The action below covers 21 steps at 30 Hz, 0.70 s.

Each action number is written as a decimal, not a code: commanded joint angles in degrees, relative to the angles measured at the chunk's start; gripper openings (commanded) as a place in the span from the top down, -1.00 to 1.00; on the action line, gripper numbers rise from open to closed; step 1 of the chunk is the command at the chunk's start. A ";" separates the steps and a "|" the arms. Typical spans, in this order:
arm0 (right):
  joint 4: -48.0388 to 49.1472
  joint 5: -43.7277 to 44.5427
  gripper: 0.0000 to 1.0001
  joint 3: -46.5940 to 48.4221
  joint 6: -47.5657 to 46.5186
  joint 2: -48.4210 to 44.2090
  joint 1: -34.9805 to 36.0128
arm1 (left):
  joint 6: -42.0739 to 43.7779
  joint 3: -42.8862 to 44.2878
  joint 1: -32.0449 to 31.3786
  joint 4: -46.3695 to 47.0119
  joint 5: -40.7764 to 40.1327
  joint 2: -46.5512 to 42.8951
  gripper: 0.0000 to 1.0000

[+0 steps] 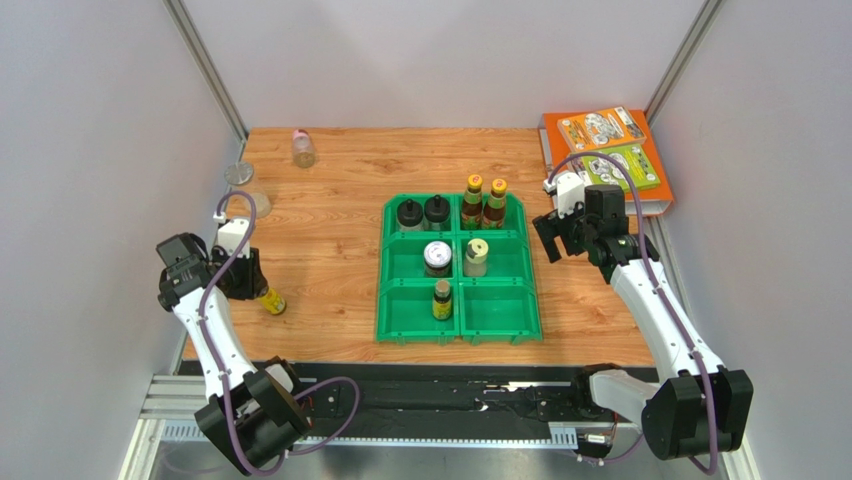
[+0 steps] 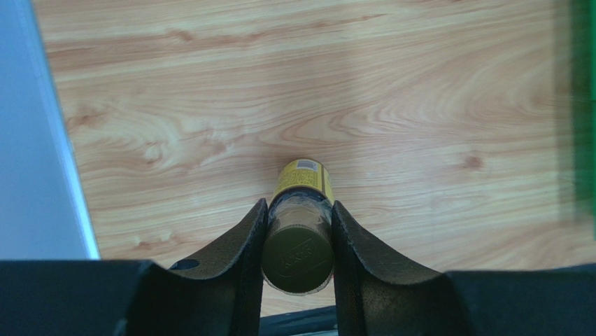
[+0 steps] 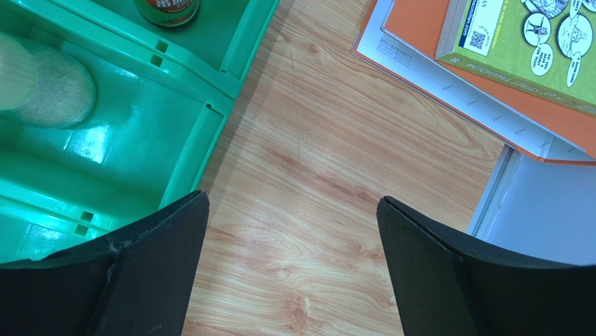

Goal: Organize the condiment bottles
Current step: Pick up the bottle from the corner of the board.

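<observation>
My left gripper (image 1: 255, 285) is shut on a small bottle (image 1: 271, 301) with a yellow label and a dark cap, near the table's left edge. In the left wrist view both fingers (image 2: 245, 238) press the bottle's neck (image 2: 299, 217), and the bottle tilts down toward the wood. The green bin (image 1: 497, 312) holds two black-capped jars (image 1: 423, 212), two amber bottles (image 1: 484, 201), a silver-capped jar (image 1: 437, 257), a pale-capped jar (image 1: 476, 256) and a small yellow-labelled bottle (image 1: 442, 299). My right gripper (image 1: 560, 237) is open and empty, just right of the bin.
A clear pink-capped bottle (image 1: 303, 148) stands at the back left. Clear glass pieces (image 1: 240, 175) sit by the left wall. Orange and green books (image 1: 605, 150) lie at the back right, also in the right wrist view (image 3: 531, 42). The bin's wall (image 3: 203, 133) is left of my right fingers.
</observation>
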 commanded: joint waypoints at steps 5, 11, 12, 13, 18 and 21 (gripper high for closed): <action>1.00 -0.03 -0.86 2.29 -0.38 -1.41 0.10 | 2.44 12.78 -4.57 -7.34 14.12 -0.31 1.00; 1.09 0.32 -0.86 2.21 -0.47 -1.23 0.18 | -3.35 17.01 -20.20 -6.38 14.22 -1.89 1.00; 1.09 0.41 -0.86 2.21 -0.47 -1.23 0.18 | -4.41 17.28 -22.49 -4.98 14.04 -2.07 1.00; 1.09 0.41 -0.86 2.21 -0.47 -1.14 0.18 | -5.38 17.72 -27.56 -4.10 13.60 -2.16 1.00; 1.17 0.76 -0.86 2.03 -0.55 -1.14 0.18 | -11.01 20.18 -42.09 0.82 9.66 0.38 1.00; 1.17 0.85 -0.86 2.12 -0.55 -0.88 0.09 | -12.68 21.41 -51.15 3.11 4.20 2.31 1.00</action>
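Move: My left hand already has the yellow-labelled bottle by its cap. The tray's near-left compartment, a likely place for it, lies about 30 cm to my right, practically level in reach and some 11 cm below. In that compartment another yellow bottle stands 35 cm to my right and 1 cm nearer me. The white-lidded jar is also 35 cm right, but 9 cm farther out. From my idle right hand the compartment is roughly 30 cm left and 10 cm back. Keeping my pinch on the bottle's cap, I lift with my left hand first, then sweep it to my right towards the tray while still rising: about 20 cm across and 11 cm up in all. On the way my wrist swings some 45 degrees clockwise and the fingers tip up slightly; they don't open. ##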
